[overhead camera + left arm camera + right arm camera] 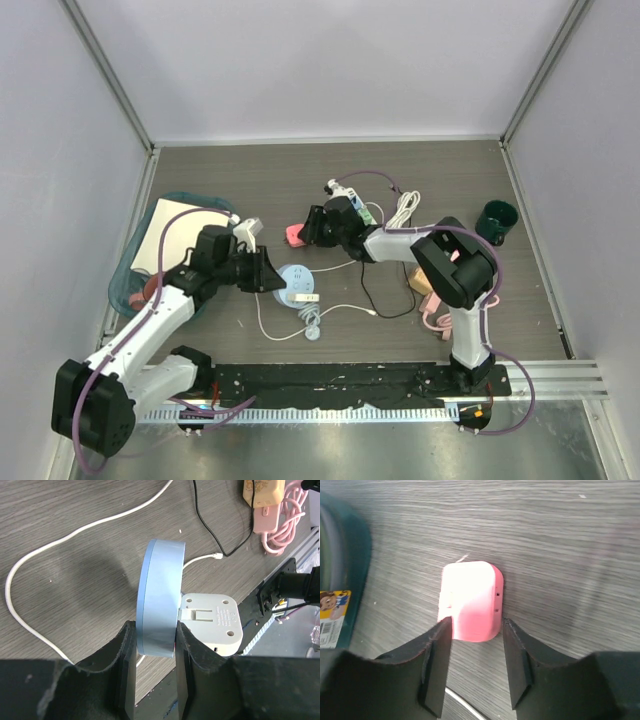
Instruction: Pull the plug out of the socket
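A round light-blue socket (292, 280) is held up above the table with a white plug (306, 297) seated in its face. My left gripper (268, 272) is shut on the socket. In the left wrist view the socket (161, 597) stands on edge between my fingers (126, 650), and the white plug (210, 622) sticks out to its right. A pink plug (294, 236) lies loose on the table, apart from the socket. My right gripper (312, 228) is open just beside it. In the right wrist view the pink plug (471, 601) lies flat, its near end just between my fingertips (441, 645).
A teal tray (128, 275) holding a white sheet sits at the left. A dark green cup (496, 220) stands at the right. A coiled white cable (403, 208), a black cable (385, 305), and a pink cable with chargers (432, 300) lie near the right arm.
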Available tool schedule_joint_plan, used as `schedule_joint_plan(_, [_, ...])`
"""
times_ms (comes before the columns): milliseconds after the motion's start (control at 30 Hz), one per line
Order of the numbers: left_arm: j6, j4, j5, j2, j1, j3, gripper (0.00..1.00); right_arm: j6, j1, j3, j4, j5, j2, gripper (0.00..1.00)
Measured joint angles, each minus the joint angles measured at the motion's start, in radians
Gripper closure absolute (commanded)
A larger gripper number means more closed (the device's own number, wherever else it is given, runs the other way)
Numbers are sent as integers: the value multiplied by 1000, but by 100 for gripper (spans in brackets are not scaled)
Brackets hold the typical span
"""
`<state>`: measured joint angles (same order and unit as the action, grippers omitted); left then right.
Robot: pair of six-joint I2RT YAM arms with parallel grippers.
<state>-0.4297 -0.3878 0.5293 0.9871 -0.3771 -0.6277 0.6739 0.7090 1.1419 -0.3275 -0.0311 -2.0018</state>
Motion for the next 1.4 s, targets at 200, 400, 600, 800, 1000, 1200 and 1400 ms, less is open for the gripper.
schedule_joint_plan(200, [-12, 6, -14, 28, 0, -2, 100, -66, -21, -15, 98, 66, 71, 34])
schedule_joint_plan(400, [-16, 11, -21, 45, 0, -5, 100, -213, -24, -100, 119, 42, 293, 34])
schedule_joint_plan(600, [-15, 13, -22, 47, 0, -5, 100, -435, -18, -323, -13, -137, 578, 33])
schedule_joint_plan(800, [-15, 13, -22, 47, 0, -5, 100, -630, 71, -587, -122, -192, 755, 32])
schedule_joint_plan(1000, [-13, 13, -21, 47, 0, -5, 100, -727, 165, -695, -167, -225, 855, 29])
schedule_joint_plan(1200, [-13, 13, -21, 47, 0, -5, 100, -801, 272, -695, -177, -232, 860, 28])
schedule_joint_plan(1400, [-13, 13, -21, 47, 0, -5, 100, -871, 333, -647, -156, -181, 772, 28])
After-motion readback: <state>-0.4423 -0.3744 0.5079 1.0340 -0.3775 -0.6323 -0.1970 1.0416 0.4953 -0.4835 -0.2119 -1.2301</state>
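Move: The white plug, next for my right hand, sits on the face of the socket my left hand holds: about 19 cm back, 2 cm left and 7 cm above my right hand. From it, the socket's middle is some 4 cm farther out and 1 cm left. The pink plug is right at my right fingertips, 2 cm left and 1 cm ahead. From my left hand, the white plug lies about 6 cm right and 3 cm back. My right hand finishes opening off the pink plug, lifts some 13 cm and swings back about 22 cm towards the white plug, first veering right, then easing down and left. Meanwhile its wrist turns roughly 45 degrees counter-clockwise and levels, so the wide-open fingers point left at the plug, stopping short. My left hand keeps its pinch on the socket's rim, sinking about 1 cm. ##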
